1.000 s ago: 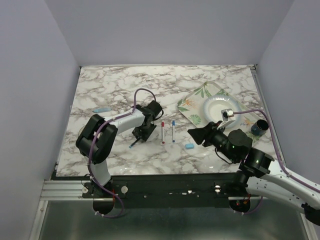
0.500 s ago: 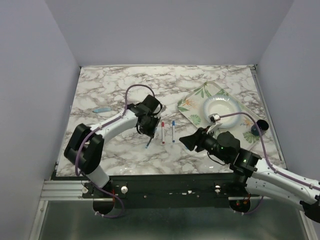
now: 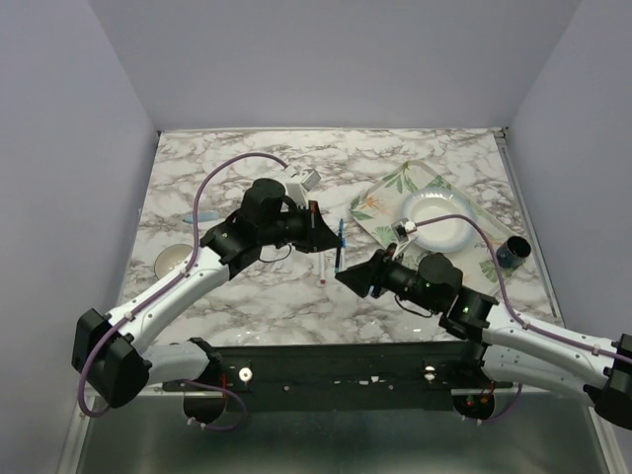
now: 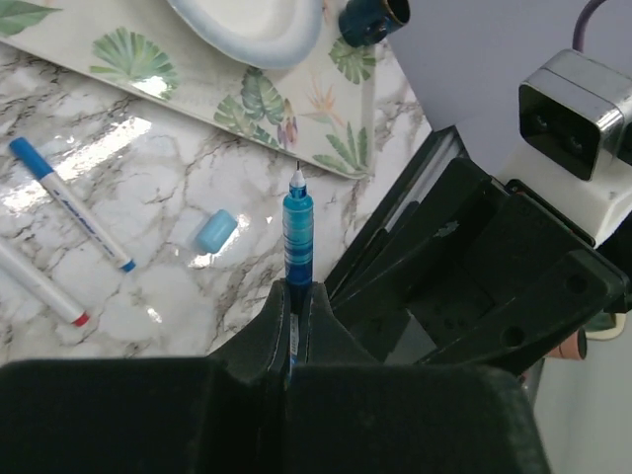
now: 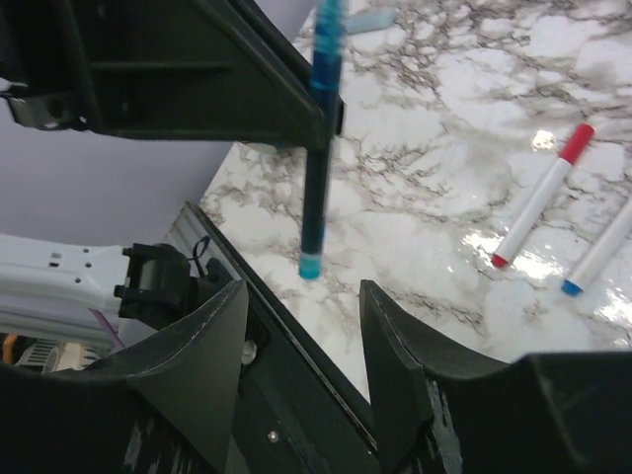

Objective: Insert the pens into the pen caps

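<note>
My left gripper [image 4: 297,291] is shut on a blue-barrelled pen [image 4: 297,232], held above the table with its tip pointing away from me. In the top view that pen [image 3: 339,243] hangs between the left gripper [image 3: 329,237] and the right gripper [image 3: 348,278]. My right gripper [image 5: 301,296] stands open and empty, and the blue pen [image 5: 318,188] hangs just beyond its fingers. Two white pens [image 5: 543,197] lie side by side on the marble, one red-ended and one blue-ended [image 4: 69,202]. A light blue pen cap [image 4: 214,230] lies near them, a longer light blue object at the far left.
A floral tray [image 3: 385,202] holding a white bowl [image 3: 434,212] sits at the back right. A dark cup [image 3: 512,254] lies at the right edge. A small pale round object [image 3: 170,262] rests at the left. The two grippers face each other closely at mid-table.
The left gripper shut on the blue pen, lifted it and carried it right. The right gripper moved left toward it, still open.
</note>
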{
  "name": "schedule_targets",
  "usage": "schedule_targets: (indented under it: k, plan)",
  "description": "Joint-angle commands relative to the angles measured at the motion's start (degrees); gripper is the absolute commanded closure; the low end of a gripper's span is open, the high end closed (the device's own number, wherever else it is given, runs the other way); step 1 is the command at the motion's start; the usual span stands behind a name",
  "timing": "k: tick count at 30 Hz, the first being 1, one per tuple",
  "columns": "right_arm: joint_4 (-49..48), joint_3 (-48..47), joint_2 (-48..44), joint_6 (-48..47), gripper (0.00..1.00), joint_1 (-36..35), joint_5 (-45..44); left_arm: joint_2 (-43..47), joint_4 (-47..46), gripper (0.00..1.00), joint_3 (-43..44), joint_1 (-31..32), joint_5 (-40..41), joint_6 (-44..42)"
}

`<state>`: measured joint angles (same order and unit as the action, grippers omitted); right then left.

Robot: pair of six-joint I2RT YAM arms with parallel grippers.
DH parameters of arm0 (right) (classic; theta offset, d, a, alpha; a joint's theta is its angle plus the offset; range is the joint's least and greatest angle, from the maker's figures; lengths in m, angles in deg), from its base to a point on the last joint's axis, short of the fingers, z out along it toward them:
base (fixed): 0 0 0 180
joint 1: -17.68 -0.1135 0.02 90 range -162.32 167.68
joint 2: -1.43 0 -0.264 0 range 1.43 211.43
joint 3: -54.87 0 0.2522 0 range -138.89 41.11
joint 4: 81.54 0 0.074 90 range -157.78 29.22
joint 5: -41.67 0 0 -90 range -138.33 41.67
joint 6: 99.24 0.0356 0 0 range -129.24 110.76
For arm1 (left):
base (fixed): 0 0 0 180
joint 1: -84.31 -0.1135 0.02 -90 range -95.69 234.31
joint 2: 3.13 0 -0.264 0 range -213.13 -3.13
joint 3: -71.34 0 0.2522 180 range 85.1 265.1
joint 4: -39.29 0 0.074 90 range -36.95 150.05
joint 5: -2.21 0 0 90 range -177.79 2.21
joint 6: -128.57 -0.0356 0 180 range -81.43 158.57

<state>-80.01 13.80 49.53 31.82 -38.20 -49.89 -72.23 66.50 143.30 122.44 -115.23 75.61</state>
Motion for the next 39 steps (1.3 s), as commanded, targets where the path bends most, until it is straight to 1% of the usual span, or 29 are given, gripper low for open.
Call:
schedule_targets:
  k: [1,7,11,13,16,17,20,22,23,26,27,34,35,38,39]
  plan:
    - [-3.50,-3.98,1.74,-1.94,0.44,-0.02,3.50,1.78,-6.16,1.00,-1.07,0.98,-3.94,4.71]
    - [-2.19,-6.52,3.84,-2.47,0.45,-0.02,2.09,2.65,-7.12,1.00,-1.94,1.60,-4.72,5.59]
    - [-2.62,-6.70,4.29,-2.48,0.58,-0.11,1.91,3.01,-7.39,1.00,-1.77,1.77,-5.08,5.94]
    - [-2.54,-6.79,4.20,-2.30,0.60,-0.02,1.91,3.09,-7.91,1.00,-1.77,1.77,-5.52,6.20]
    - [-2.36,-6.88,3.76,-2.65,0.70,-0.02,-0.10,3.18,-8.27,1.00,-1.77,2.04,-5.87,6.38]
    - [-2.27,-6.88,3.59,-2.65,0.77,-0.11,-0.28,3.27,-8.18,1.00,-1.77,2.21,-5.87,6.38]
    - [-2.01,-6.53,2.79,-2.83,0.92,-0.11,-1.16,3.27,-7.65,1.00,-1.77,2.12,-5.78,5.94]
    - [-1.57,-6.44,2.62,-2.91,0.92,-0.02,-1.51,3.36,-7.04,1.00,-1.68,2.21,-5.69,5.33]
    - [-1.31,-6.61,2.62,-2.91,0.89,-0.11,-1.34,3.27,-6.69,1.00,-1.42,2.21,-5.61,5.07]
    - [-0.78,-6.62,2.35,-2.65,0.73,-0.02,-1.16,3.18,-5.46,1.00,-0.89,2.21,-5.69,4.36]
    - [-0.69,-6.62,2.27,-2.65,0.71,-0.11,-1.25,3.18,-5.11,1.00,-0.89,2.30,-5.69,4.19]
    - [-0.87,-6.26,1.39,-2.47,0.69,-0.02,-2.04,3.71,-3.70,1.00,-0.62,2.48,-5.69,3.39]
    - [-0.78,-6.26,1.47,-2.56,0.71,-0.11,-1.95,3.88,-3.70,1.00,-0.71,2.48,-5.95,3.48]
    - [-1.66,-6.18,1.56,-3.26,0.95,-0.11,-0.72,4.15,-3.96,1.00,-0.80,2.39,-5.96,3.83]
    - [-1.66,-6.00,1.39,-3.09,0.99,-0.02,-0.72,4.24,-4.13,1.00,-0.71,2.48,-6.04,3.83]
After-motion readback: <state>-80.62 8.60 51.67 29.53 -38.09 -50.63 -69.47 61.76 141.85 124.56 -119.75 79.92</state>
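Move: The blue pen stands upright in my shut left fingers. Its middle is about 4 cm ahead of my open right hand, 2 cm left and 4 cm above, while my right fingers lie some 4 cm back, 2 cm right and 4 cm below my left ones. About 20 cm beneath my right hand, the blue marker lies 9 cm ahead and 1 cm right, the red marker 8 cm ahead and 5 cm left, and the blue block level with it, 10 cm right. I bring my right fingers up about 3 cm, with a little forward, to the pen's lower part and close them around it just below my left fingertips, slackening once before closing again. Meanwhile my left hand keeps its pinch and carries the pen about 3 cm back and 3 cm up towards them, easing slightly to the right. ##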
